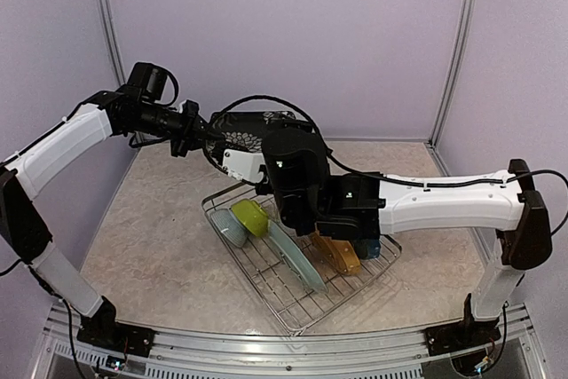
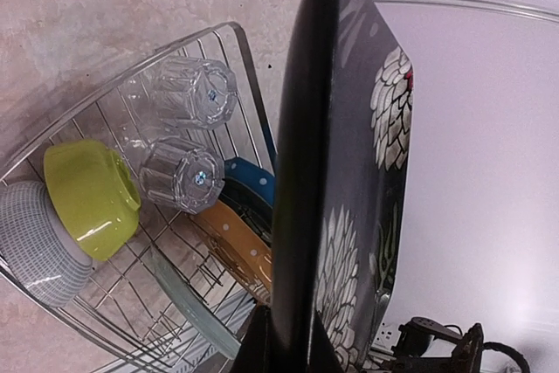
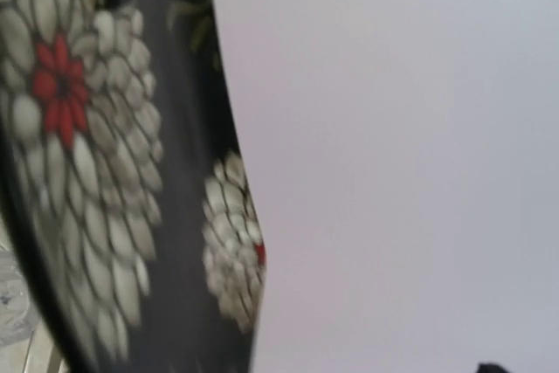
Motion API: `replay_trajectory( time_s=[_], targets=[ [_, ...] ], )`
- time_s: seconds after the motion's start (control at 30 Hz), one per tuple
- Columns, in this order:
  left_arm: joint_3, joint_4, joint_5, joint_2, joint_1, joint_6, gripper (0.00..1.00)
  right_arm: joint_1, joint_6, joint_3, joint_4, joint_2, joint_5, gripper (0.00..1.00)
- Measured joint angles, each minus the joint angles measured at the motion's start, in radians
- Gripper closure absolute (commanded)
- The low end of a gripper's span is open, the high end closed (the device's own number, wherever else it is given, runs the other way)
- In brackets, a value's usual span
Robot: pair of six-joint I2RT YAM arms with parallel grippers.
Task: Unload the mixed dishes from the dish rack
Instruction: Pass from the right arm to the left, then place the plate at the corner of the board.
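My left gripper (image 1: 197, 136) is shut on the edge of the black square plate (image 1: 257, 130) with white flowers and holds it upright above the back of the dish rack (image 1: 253, 281). In the left wrist view my gripper (image 2: 288, 338) clamps the plate's (image 2: 349, 172) lower edge. The rack (image 2: 240, 50) holds a lime bowl (image 2: 92, 198), a pale-blue bowl (image 2: 35, 233), a teal plate (image 2: 175, 290), an orange dotted plate (image 2: 236, 246), a blue dotted plate (image 2: 249, 183) and two clear glasses (image 2: 183, 93). My right gripper (image 1: 253, 166) is raised beside the plate (image 3: 96, 172); its fingers do not show.
The right arm (image 1: 426, 201) stretches across the rack and hides the glasses from above. Lavender walls enclose the beige table (image 1: 151, 246). The lime bowl (image 1: 251, 217) and pale-blue bowl (image 1: 229, 228) sit at the rack's left corner.
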Motion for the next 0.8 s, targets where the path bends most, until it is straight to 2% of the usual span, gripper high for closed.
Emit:
replay_trajectory(
  time_s=[0.23, 0.43, 0.8],
  targets=[
    [-0.032, 0.015, -0.05, -0.017, 0.122, -0.022, 1.0, 0.001, 0.098, 0.005, -0.065, -0.049, -0.017, 0.02],
    [-0.09, 0.04, -0.1, -0.044, 0.256, -0.025, 1.0, 0.001, 0.249, 0.046, -0.211, -0.072, -0.032, 0.02],
    [-0.285, 0.092, -0.211, -0.169, 0.543, -0.002, 1.0, 0.001, 0.574, 0.079, -0.508, -0.155, -0.059, 0.03]
  ],
)
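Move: The left hand already grips the black tray, whose middle is some 11 cm to its right and 2 cm ahead. Bare table left of the rack waits about 20 cm to this hand's left, level with it and 30 cm below. The green bowl is some 9 cm right and 2 cm back, 22 cm down. From the wide-open right hand, the tray's middle is about 9 cm ahead and 8 cm left. Left hand, still pinching the black tray, swings it about 25 cm left; open right hand withdraws 5 cm right. ##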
